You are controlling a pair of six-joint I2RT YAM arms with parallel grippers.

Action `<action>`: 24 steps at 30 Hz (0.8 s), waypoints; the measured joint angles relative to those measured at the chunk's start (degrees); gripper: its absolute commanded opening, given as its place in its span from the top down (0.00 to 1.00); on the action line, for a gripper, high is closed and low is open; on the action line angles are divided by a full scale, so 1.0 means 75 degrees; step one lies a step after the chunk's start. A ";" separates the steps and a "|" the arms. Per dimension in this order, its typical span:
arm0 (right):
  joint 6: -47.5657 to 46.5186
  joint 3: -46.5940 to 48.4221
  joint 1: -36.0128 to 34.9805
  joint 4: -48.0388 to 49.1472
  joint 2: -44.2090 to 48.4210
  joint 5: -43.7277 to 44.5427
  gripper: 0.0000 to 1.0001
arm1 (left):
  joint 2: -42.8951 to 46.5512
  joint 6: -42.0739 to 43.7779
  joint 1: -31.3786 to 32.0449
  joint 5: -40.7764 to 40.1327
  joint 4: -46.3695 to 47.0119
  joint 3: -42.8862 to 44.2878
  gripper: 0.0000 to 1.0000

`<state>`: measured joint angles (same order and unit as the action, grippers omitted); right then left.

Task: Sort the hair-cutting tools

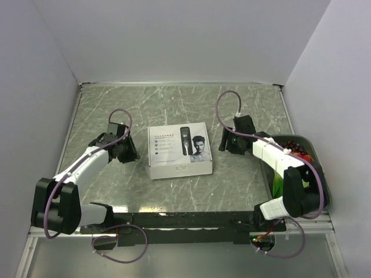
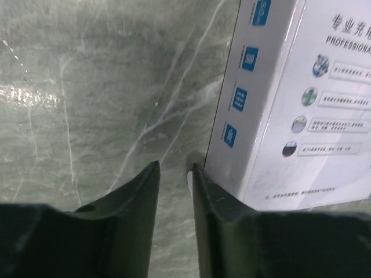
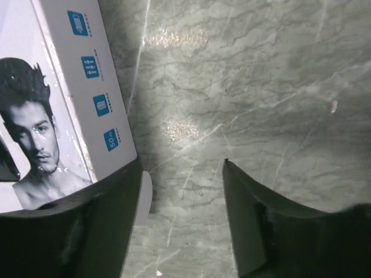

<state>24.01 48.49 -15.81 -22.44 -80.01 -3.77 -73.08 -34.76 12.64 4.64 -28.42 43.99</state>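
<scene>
No hair-cutting tools show in any view; only a printed clipper appears on the lid of the closed white box (image 1: 178,152). My left gripper (image 1: 133,154) hovers low above the table just left of the box (image 2: 290,98). Its jaws (image 2: 175,168) stand a narrow gap apart with only table between them, and the right finger (image 2: 220,202) is close against the box's corner. My right gripper (image 1: 225,142) is at the box's right side (image 3: 58,98). It (image 3: 182,165) is open wider with bare table between the fingers, and its left finger (image 3: 116,197) lies beside the box wall.
A dark green bin (image 1: 317,174) with red items inside stands at the right edge beside the right arm. White walls close in the marbled grey-green table (image 1: 174,110) on three sides. Purple cables loop above both wrists.
</scene>
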 measured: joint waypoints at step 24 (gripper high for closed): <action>0.0085 -0.0105 0.0000 0.0460 -0.1259 -0.0659 0.17 | -0.0388 -0.0347 0.0000 0.0755 0.0096 -0.0423 0.25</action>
<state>24.64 47.70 -15.81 -18.98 -89.45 -8.71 -75.99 -37.36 12.64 10.31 -27.70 40.82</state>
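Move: The closed clipper box lies flat between the hands, its middle about 14 cm to the left hand's right, 4 cm farther out and 4 cm lower. From the right hand it is some 15 cm left, 4 cm ahead and 4 cm below. A white flap tab sticks out at each near corner: one roughly 3 cm right and 1 cm back of the left hand, the other about 4 cm left and 3 cm back of the right hand. Down beside the box go both hands. The right sinks about 5 cm while easing slightly left towards the box's right side, its fingers tipping steeper and opening a little further. The left goes down and back, some 2.5 cm and 2 cm, and a little right towards the near left corner, its fingers spreading from a quarter to three quarters open. Both end close to the flap tabs; contact can't be seen. ##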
